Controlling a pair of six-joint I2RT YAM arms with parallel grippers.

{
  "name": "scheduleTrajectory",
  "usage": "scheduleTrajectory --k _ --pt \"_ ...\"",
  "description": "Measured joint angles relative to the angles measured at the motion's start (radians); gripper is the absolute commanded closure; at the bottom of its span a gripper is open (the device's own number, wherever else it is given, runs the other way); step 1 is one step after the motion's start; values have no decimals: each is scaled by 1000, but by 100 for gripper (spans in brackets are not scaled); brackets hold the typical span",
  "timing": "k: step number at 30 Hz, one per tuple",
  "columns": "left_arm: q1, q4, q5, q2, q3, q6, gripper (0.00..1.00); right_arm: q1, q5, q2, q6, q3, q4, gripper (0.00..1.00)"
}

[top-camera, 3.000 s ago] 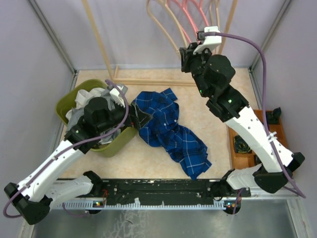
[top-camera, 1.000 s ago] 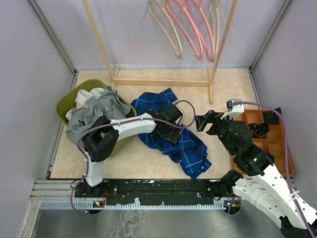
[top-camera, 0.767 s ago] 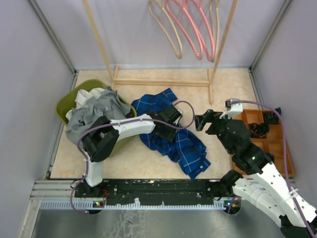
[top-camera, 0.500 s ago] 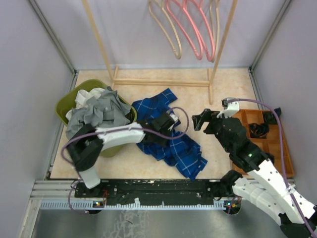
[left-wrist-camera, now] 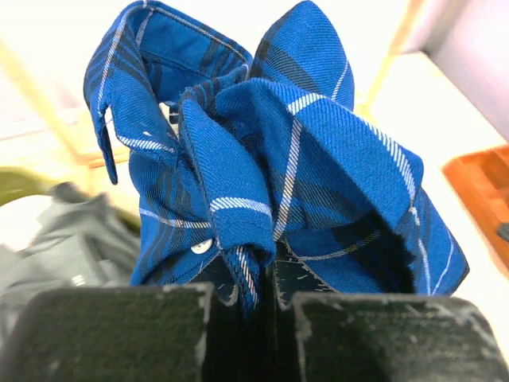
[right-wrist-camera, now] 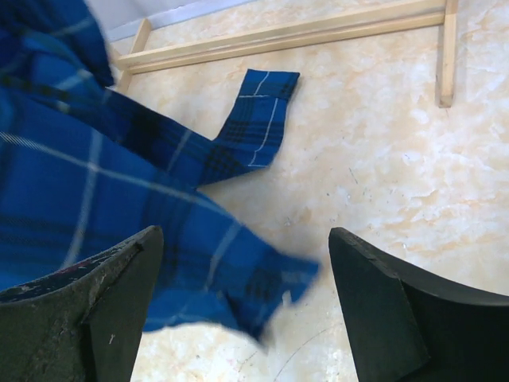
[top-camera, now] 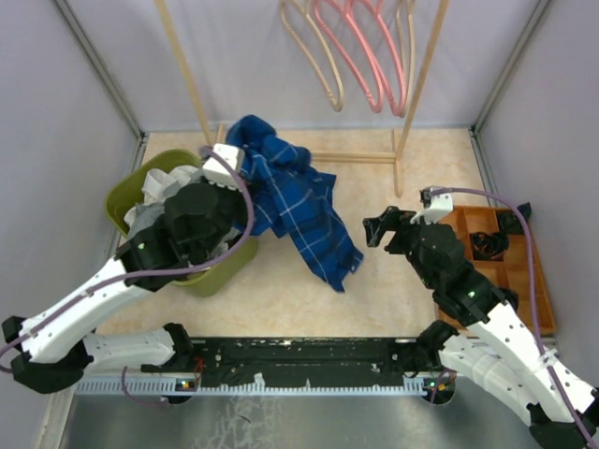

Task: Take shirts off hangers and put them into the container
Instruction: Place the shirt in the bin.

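My left gripper [top-camera: 240, 155] [left-wrist-camera: 253, 290] is shut on a bunched fold of the blue checked shirt [top-camera: 298, 201] [left-wrist-camera: 318, 159]. It holds the shirt up beside the olive-green container [top-camera: 118, 200], and the shirt's tail trails down to the floor. A grey shirt [top-camera: 140, 224] [left-wrist-camera: 71, 247] and a white shirt [top-camera: 165, 178] lie piled in the container, partly under my left arm. Bare pink hangers [top-camera: 360, 56] and wood-coloured hangers [top-camera: 314, 56] hang on the rack. My right gripper [top-camera: 379, 227] [right-wrist-camera: 245, 239] stands open just right of the shirt's trailing end [right-wrist-camera: 95, 183], holding nothing.
The wooden rack's poles [top-camera: 187, 75] and base bar [top-camera: 356, 156] [right-wrist-camera: 302, 32] stand at the back. An orange divided tray [top-camera: 505, 243] with black parts sits at the right, beside my right arm. Grey walls close in both sides.
My left gripper shut on the blue shirt on the floor and lifted it up and back-left toward the container. The right arm has moved down, away from the hangers.
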Motion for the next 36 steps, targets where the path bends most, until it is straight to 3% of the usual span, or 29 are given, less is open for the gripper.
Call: scheduleTrajectory --k 7,11,19,23,27,30,31,32,33,34,36 --pt "0 -133 -354 -72 83 66 100 0 1 4 5 -17 13 15" --pt "1 -44 -587 -76 107 268 100 0 1 10 5 -17 20 14" --pt "86 853 -865 -80 -138 1108 100 0 -3 31 7 -29 55 14" --pt "185 1485 -940 46 -255 1666 100 0 -15 46 8 -30 55 14" --pt "218 1769 -970 164 -291 1962 100 0 -21 51 8 -30 55 14" --pt "212 1868 -978 214 -299 2042 100 0 -23 50 12 -30 56 14" --pt "208 1886 -980 217 -301 2045 95 0 -23 50 13 -30 55 14" --pt "202 1902 -981 217 -303 2039 72 0 -23 50 14 -30 55 14" --pt "194 1917 -980 213 -309 2023 37 0 -23 50 15 -30 55 14" --pt "185 1924 -977 202 -324 1999 20 0 -23 48 15 -30 55 14" --pt "159 1927 -975 172 -377 1936 13 0 -23 48 14 -30 55 14"
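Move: With the blue shirt already pinched in the left gripper, the bin's middle is about 19 cm to its left, some 3 cm farther out and roughly 29 cm below. The grey shirt bunched in the bin sits about 20 cm left, 4 cm ahead and 24 cm down; the rack's left foot is some 22 cm ahead and 14 cm left, 35 cm down. From the idle right gripper, the bin is about 45 cm left, 4 cm ahead and 18 cm below. Swing the left gripper, with the blue shirt hanging from its closed fingers, some 20 cm to the left until it is over the bin, arching up about 8 cm on the way and coming back down to the starting height. Turn the wrist about 60 degrees counter-clockwise as you go and roll its left side up, then open the fingers wide only at the very end. ##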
